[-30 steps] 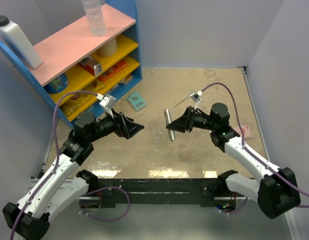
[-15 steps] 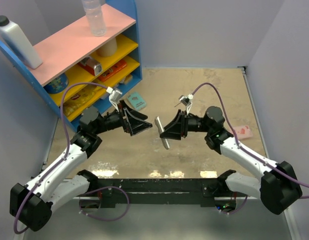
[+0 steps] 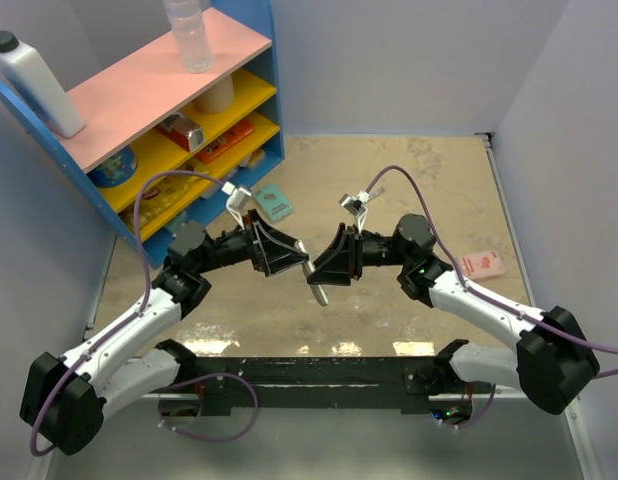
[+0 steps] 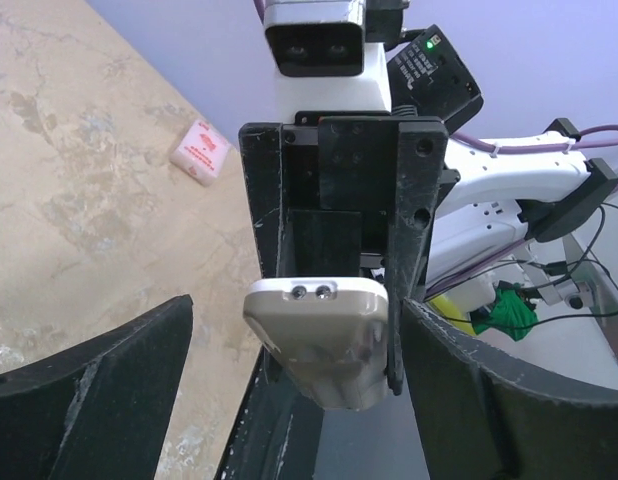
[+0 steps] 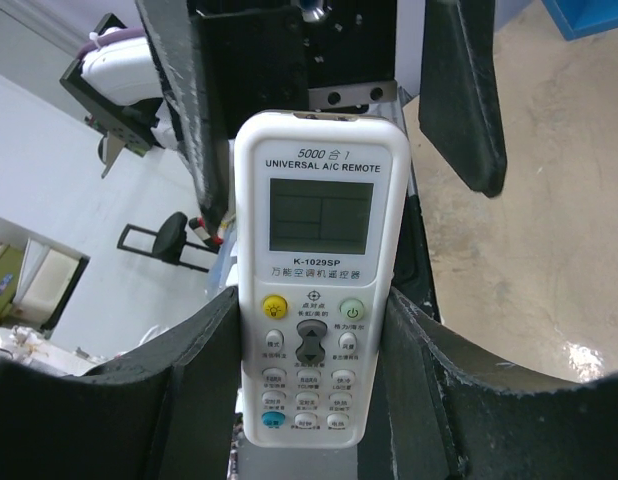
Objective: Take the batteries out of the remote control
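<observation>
The remote control [image 5: 319, 290] is a white bar with a screen and buttons facing the right wrist camera. My right gripper [image 5: 314, 400] is shut on its lower half and holds it in the air above the table's middle [image 3: 314, 272]. My left gripper [image 4: 299, 400] is open. Its two black fingers [image 5: 459, 90] stand on either side of the remote's top end [image 4: 319, 335] without touching it. In the top view the left gripper [image 3: 292, 260] and right gripper [image 3: 327, 268] face each other tip to tip. The batteries are hidden.
A blue shelf unit [image 3: 259, 90] with yellow shelves stands at the back left, with bottles on its pink top. A teal flat box [image 3: 274, 202] lies in front of it. A pink packet [image 3: 480, 264] lies on the table at the right.
Both arms have moved towards each other over the table's middle. The right gripper brought the remote leftwards, and the open left gripper now stands around the remote's top end.
</observation>
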Robot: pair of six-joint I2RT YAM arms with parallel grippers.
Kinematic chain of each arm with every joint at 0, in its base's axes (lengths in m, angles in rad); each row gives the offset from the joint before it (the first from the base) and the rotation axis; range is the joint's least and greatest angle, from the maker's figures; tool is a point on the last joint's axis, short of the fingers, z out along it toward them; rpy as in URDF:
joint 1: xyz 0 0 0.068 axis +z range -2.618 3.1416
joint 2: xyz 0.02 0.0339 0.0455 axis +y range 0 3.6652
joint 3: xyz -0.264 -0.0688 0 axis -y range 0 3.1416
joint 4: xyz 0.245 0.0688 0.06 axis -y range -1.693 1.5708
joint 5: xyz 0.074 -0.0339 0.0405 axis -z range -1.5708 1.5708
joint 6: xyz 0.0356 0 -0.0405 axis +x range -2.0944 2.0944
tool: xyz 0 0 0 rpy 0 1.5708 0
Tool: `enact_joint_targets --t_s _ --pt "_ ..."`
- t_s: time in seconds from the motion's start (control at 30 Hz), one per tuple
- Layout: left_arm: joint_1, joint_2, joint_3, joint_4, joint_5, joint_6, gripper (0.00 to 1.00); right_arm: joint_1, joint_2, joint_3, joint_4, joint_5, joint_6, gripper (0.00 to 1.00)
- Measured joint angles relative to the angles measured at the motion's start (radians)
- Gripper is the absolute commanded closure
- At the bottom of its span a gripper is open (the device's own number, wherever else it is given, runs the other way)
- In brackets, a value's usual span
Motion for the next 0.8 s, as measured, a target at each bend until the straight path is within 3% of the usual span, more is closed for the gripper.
enact_joint_targets --t_s 0.07,0.23,0.27,0.3,0.37,0.4,0.57,0.8 --pt "-0.002 0.000 -0.016 0.017 0.000 -0.019 0.23 0.007 0.006 0.007 0.007 0.002 0.002 0.74" --pt "-0.011 0.002 -0.023 0.055 0.000 -0.060 0.51 0.017 0.012 0.009 0.010 0.014 0.003 0.72" --pt "-0.011 0.002 -0.024 0.060 -0.001 -0.070 0.56 0.017 0.014 0.009 0.009 0.020 0.003 0.66" --pt "-0.011 0.002 -0.027 0.064 -0.004 -0.080 0.70 0.017 0.016 0.009 0.009 0.023 -0.002 0.63" --pt "-0.011 0.001 -0.036 0.066 -0.006 -0.095 0.84 0.018 0.018 0.009 -0.002 0.028 -0.010 0.53" --pt "-0.011 0.001 -0.041 0.066 -0.008 -0.098 0.97 0.019 0.018 0.009 -0.017 0.033 -0.016 0.49" --pt "-0.011 0.002 -0.047 0.005 -0.037 -0.092 1.00 0.027 0.016 0.023 -0.129 0.087 -0.066 0.26" --pt "-0.012 0.031 -0.036 -0.195 -0.120 -0.048 1.00 0.023 0.016 0.072 -0.353 0.291 -0.177 0.23"
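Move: The remote stands nearly upright in the right fingers, its middle about 2 cm above the right hand and 1 cm to its left; from the left hand it lies some 3 cm right, 1 cm back and 4 cm below, top end between the open fingertips. The teal box is roughly 24 cm ahead, 5 cm left and 20 cm below the left hand; the pink-white packet is 12 cm ahead, 35 cm right and 20 cm below the right. Left fingers pinch the remote's upper end, then sink about 6 cm; right fingers release, moving forward and down. ##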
